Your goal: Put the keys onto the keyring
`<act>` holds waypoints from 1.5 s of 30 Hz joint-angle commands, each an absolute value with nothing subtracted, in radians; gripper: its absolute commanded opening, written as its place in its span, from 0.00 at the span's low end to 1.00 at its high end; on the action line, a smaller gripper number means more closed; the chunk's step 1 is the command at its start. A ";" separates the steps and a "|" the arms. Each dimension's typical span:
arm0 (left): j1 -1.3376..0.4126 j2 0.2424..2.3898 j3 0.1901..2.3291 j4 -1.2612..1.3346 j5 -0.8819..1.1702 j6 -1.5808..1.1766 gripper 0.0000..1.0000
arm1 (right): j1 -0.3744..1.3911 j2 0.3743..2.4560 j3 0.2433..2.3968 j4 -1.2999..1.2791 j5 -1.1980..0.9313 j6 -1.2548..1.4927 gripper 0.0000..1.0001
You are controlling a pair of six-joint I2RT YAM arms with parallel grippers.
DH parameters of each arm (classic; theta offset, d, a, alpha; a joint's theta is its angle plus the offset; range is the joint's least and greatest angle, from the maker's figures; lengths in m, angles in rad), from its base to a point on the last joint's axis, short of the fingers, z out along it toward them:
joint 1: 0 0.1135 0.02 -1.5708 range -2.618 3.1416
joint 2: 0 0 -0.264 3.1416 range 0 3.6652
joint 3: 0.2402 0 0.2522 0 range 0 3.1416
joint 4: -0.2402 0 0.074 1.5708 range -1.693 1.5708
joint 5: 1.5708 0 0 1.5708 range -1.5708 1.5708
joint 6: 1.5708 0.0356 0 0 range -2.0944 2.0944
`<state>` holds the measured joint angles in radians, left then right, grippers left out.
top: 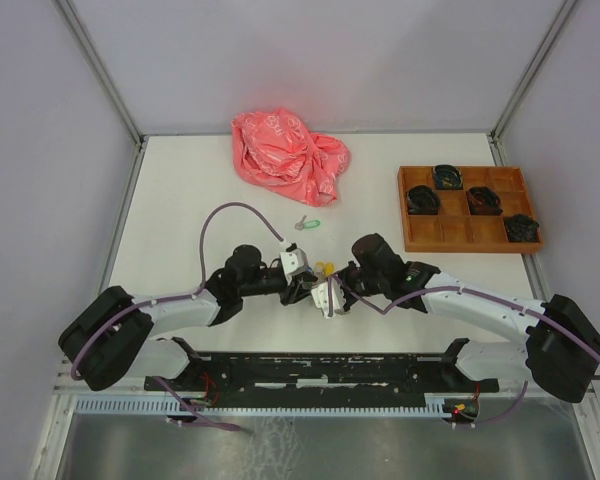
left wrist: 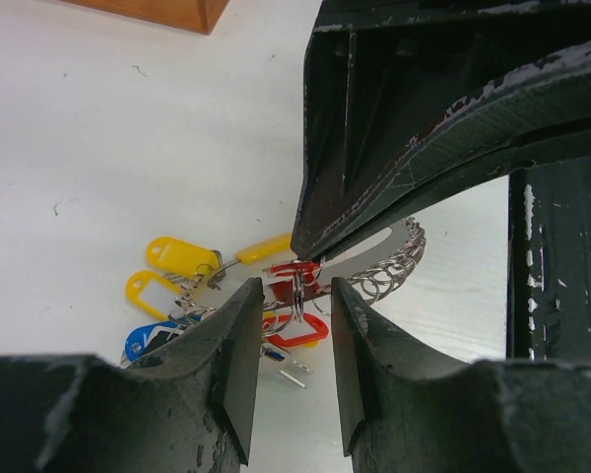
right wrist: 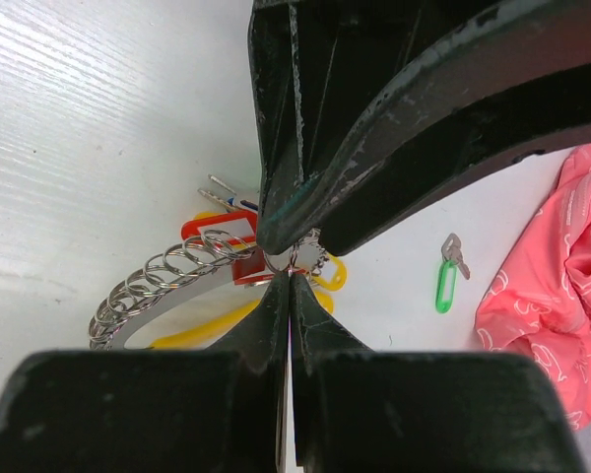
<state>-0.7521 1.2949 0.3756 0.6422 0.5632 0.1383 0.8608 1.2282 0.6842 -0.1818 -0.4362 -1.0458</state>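
My two grippers meet at the table's near middle. My right gripper (right wrist: 290, 280) is shut on a thin ring of the keyring (right wrist: 167, 281), a curved metal band carrying several split rings. A red tag (left wrist: 294, 272) hangs at that ring; I cannot make out its key. My left gripper (left wrist: 294, 296) is open, its jaws either side of the pinched ring (left wrist: 298, 292) and red tag without touching them. The green-tagged key (top: 307, 224) lies alone on the table beyond the grippers, also in the right wrist view as the green-tagged key (right wrist: 448, 272).
Bunched keys with yellow tags (left wrist: 177, 258) and a blue tag (left wrist: 146, 339) lie under the grippers. A crumpled pink bag (top: 285, 155) sits at the back. A wooden compartment tray (top: 465, 232) with black items stands at the right.
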 commanded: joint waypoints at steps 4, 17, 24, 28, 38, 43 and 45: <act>-0.748 1.334 0.438 0.608 0.634 0.225 0.39 | 0.856 1.218 0.732 -0.162 -0.465 -1.060 0.01; -0.747 1.358 0.463 0.555 0.630 0.254 0.27 | 0.856 1.210 0.727 -0.165 -0.465 -1.059 0.01; -0.747 1.378 0.472 0.560 0.648 0.242 0.22 | 0.856 1.213 0.733 -0.168 -0.474 -1.058 0.01; -0.746 1.382 0.473 0.569 0.658 0.235 0.10 | 0.856 1.217 0.735 -0.170 -0.476 -1.059 0.01; -0.745 1.276 0.416 0.614 0.588 0.192 0.03 | 0.830 1.161 0.676 -0.197 -0.394 -1.034 0.01; -0.745 1.259 0.387 0.699 0.577 0.128 0.03 | 0.827 1.149 0.655 -0.197 -0.404 -1.012 0.01; -0.745 1.259 0.388 0.707 0.580 0.120 0.03 | 0.827 1.154 0.651 -0.186 -0.410 -1.004 0.01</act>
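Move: The near end of the keyring's coil, with the red tag on it, lies about 2 cm below the open left fingers and 1 cm to their right, level fore and aft. The yellow tags are some 3 cm ahead, 2 cm right and 5 cm lower; the green-tagged key rests on the table, about 12 cm ahead, 2 cm left and 8 cm down. From the right gripper the coil end lies about 1 cm left and 1 cm below, level fore and aft. Lower the left gripper about 2 cm to the coil end just under the right fingertips, narrowing its fingers on the way, then shut them to pinch the wire beside the red tag. Keep the right fingers closed on the small metal ring, nearly still until the left has closed; then raise both grippers, the left some 2.5 cm and the right about 1.5 cm, easing the right slightly to its right. ##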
